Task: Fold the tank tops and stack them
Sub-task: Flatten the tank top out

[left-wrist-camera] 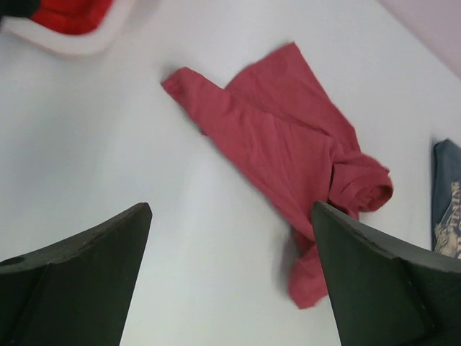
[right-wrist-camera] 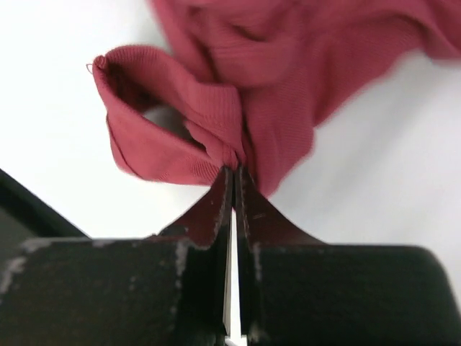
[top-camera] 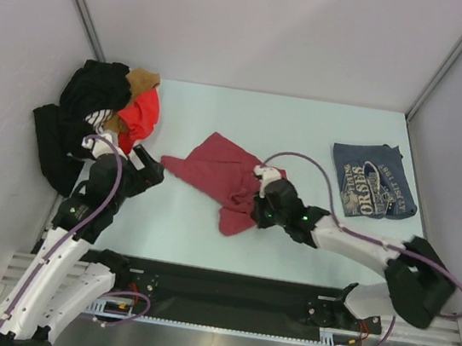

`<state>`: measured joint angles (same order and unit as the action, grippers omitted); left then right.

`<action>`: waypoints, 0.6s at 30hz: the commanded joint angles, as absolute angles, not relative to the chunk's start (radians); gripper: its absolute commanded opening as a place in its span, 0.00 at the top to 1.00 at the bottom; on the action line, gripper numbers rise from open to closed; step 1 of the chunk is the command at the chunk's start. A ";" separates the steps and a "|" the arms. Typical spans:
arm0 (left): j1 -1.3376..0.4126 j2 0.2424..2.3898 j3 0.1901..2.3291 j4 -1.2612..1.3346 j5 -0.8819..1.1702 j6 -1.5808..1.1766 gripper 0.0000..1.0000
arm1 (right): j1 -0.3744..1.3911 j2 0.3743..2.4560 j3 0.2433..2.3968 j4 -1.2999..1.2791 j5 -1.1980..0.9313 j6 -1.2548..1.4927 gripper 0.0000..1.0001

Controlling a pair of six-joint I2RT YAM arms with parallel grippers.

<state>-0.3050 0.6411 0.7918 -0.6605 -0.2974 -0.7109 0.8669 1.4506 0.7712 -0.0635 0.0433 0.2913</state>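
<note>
A dark maroon tank top lies crumpled in the middle of the table; it also shows in the left wrist view and the right wrist view. My right gripper is shut on a pinched fold at its right edge. My left gripper stands open just left of the top's left corner, nothing between its fingers. A folded slate-blue tank top with a pale print rests flat at the right; its edge shows in the left wrist view.
A heap of black clothes with a bright orange-red garment and a tan piece sits at the back left, close to the left wall. Grey walls close in the table on three sides.
</note>
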 commanded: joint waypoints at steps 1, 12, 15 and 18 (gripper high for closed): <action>-0.302 0.658 0.718 -0.537 -0.177 -0.750 0.02 | 0.773 1.248 0.665 -0.196 0.175 0.391 1.00; -0.376 0.817 0.607 -0.377 -0.112 -0.744 0.01 | 0.377 1.016 0.557 -0.281 0.031 0.506 0.53; -0.416 0.877 0.612 -0.353 -0.115 -0.744 0.00 | 0.440 1.029 0.587 -0.255 0.020 0.467 0.53; -0.452 0.936 0.617 -0.334 -0.101 -0.755 0.02 | 0.492 1.051 0.624 -0.250 -0.003 0.433 0.54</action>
<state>-0.4244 0.9104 0.6071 -0.4023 -0.1253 -0.7517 0.4515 1.0401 0.5568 -0.2924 0.0387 0.4797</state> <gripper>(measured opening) 0.989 0.467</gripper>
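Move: The right hand still grips the bunched near end of the red tank top, low over the table; its drop spot lies about 18 cm right and 2 cm ahead, the tank top's middle 15 cm left and 15 cm ahead, the blue tank top 37 cm right and 22 cm ahead. From the open left hand, the red tank top's middle is roughly 14 cm ahead, 19 cm right and 19 cm below; the laundry basket is 25 cm ahead and 20 cm left. Right hand sweeps the held end about 19 cm right, opening; left sinks 10 cm, drifting right towards the cloth. ##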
